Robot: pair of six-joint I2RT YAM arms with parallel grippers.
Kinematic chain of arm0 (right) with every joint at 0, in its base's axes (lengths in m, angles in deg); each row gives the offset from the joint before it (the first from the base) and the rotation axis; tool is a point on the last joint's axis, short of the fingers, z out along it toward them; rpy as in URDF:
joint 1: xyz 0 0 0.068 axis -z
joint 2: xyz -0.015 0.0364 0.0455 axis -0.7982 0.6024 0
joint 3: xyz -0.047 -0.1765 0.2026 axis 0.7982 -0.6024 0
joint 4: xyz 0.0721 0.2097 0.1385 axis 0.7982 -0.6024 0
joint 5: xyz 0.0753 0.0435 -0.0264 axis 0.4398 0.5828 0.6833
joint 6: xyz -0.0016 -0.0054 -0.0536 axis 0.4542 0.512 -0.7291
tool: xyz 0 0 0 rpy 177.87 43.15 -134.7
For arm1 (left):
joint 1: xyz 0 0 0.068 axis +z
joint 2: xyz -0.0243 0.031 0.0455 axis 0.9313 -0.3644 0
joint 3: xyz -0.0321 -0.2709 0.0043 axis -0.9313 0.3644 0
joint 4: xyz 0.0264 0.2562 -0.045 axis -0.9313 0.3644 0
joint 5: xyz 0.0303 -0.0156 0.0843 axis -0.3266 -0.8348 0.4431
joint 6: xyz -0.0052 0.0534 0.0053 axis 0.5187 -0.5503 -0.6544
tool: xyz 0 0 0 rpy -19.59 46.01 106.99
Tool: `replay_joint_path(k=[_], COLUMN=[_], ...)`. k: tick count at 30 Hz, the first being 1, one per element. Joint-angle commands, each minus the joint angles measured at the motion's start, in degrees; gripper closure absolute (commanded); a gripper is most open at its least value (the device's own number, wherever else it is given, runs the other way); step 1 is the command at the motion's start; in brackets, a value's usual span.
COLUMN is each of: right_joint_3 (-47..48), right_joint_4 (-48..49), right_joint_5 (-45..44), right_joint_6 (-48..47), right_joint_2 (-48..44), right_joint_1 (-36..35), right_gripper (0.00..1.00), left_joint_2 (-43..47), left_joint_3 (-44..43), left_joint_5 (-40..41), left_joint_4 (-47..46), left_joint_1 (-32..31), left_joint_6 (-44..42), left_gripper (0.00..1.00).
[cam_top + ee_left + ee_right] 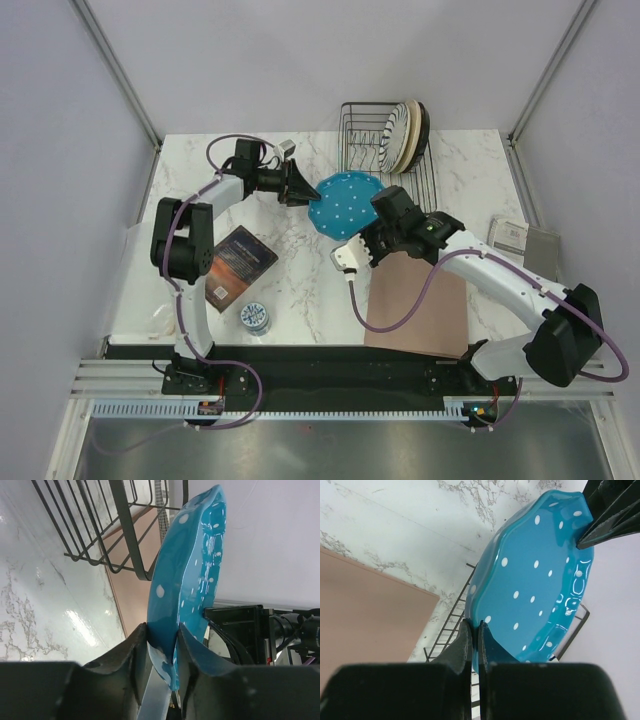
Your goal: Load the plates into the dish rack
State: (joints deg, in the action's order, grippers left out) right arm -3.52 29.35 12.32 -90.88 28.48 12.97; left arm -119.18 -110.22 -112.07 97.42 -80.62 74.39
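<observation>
The teal plate with white dots (pixel 343 205) (pixel 187 580) (pixel 535 580) hangs tilted on edge above the table, just in front of the black wire dish rack (pixel 346 140) (pixel 125 530) (pixel 447 630). My left gripper (pixel 305 188) (pixel 162 635) pinches the plate's left rim, a finger pressed against each face. My right gripper (pixel 373 213) (pixel 475 627) is shut on the opposite rim. Other plates (pixel 408 135) stand upright at the rack's far right end, one of them black-striped. The left gripper's fingers (pixel 610 520) show at the top right of the right wrist view.
A brown mat (pixel 420 300) lies under the right arm. A dark booklet (pixel 240 260) and a small blue-and-white cup (pixel 255 317) sit at the front left. Grey flat items (pixel 520 235) lie at the table's right edge.
</observation>
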Motion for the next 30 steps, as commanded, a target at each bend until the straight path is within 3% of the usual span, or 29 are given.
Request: replay_joint_path(k=[1,3,5,6,7,11,17,21,22,24,25,27,30], right_joint_3=[3.9,3.4,1.6,0.8,-0.6,-4.3,-6.5,0.4,6.1,13.0,20.4,30.0,36.0], right_joint_4=[10.1,10.2,10.6,10.6,10.6,7.3,2.2,5.7,6.2,4.7,3.1,-2.0,-4.5], right_joint_5=[0.0,-0.1,-1.8,-3.0,-4.1,-10.9,-9.5,-6.2,-5.0,-3.2,1.3,6.7,19.1], right_joint_6=[-2.0,-2.1,-2.7,-3.0,-2.9,0.3,9.3,30.2,42.0,53.3,63.9,73.6,90.8], right_joint_2=[-1.7,-2.2,-3.0,-3.4,-3.8,-7.7,-16.0,-14.1,-9.9,-4.6,1.1,7.0,16.3], right_joint_1=[-0.6,-0.7,-0.8,-1.1,-1.1,-0.8,3.6,11.6,13.4,18.8,20.6,25.7,31.5], right_gripper=[1.0,1.0,0.97,0.91,0.69,0.46,0.4,0.38,0.37,0.38,0.38,0.37,0.33], left_joint_2=[-0.6,-0.6,-0.8,-0.9,-0.9,-0.6,-0.4,0.8,1.0,1.5,2.2,2.9,4.1], left_joint_3=[-0.2,-0.3,-0.3,-0.4,-0.4,-1.5,-4.6,-7.1,-7.8,-10.1,-10.8,-12.3,-13.1], left_joint_5=[-0.6,-0.4,-0.5,-0.5,-0.5,-0.7,1.2,5.4,6.7,10.0,10.8,12.4,13.0], left_joint_4=[-1.3,-1.4,-1.6,-1.7,-1.8,-1.8,1.9,10.1,11.9,14.3,15.9,16.7,17.1], left_joint_1=[-0.3,-0.2,-0.2,-0.1,-0.1,0.1,0.9,1.0,1.0,1.0,1.0,1.0,1.0], left_joint_6=[1.8,2.0,2.3,2.3,2.3,1.7,-3.7,-10.8,-12.6,-17.4,-18.7,-20.9,-21.6], left_gripper=[0.71,0.87,0.98,0.98,0.98,0.98,0.98,0.98,0.98,0.98,0.98,0.98,0.98])
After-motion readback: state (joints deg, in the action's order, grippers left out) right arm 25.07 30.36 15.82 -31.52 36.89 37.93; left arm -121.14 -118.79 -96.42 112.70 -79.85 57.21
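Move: Just to the left hand's right, the blue dotted plate already has its rim between the part-open fingers, its middle about 8 cm right and 1 cm back, level with the hand. The dish rack's middle is some 8 cm ahead, 17 cm right and 11 cm lower. From the right hand, still gripping the rim, the plate's middle lies 6 cm forward, 6 cm left and 2 cm down; the rack lies about 16 cm ahead, 3 cm right and 13 cm below. Pinching the blue plate's rim, the left fingers close as that hand sinks about 3 cm, then it eases forward and slightly left, tipping its fingertips down. Once it has closed, the right hand opens wide, lets go, backs off right while rising, then sweeps forward and up, about 14 cm higher in all, turning strongly clockwise, to above the rack. ##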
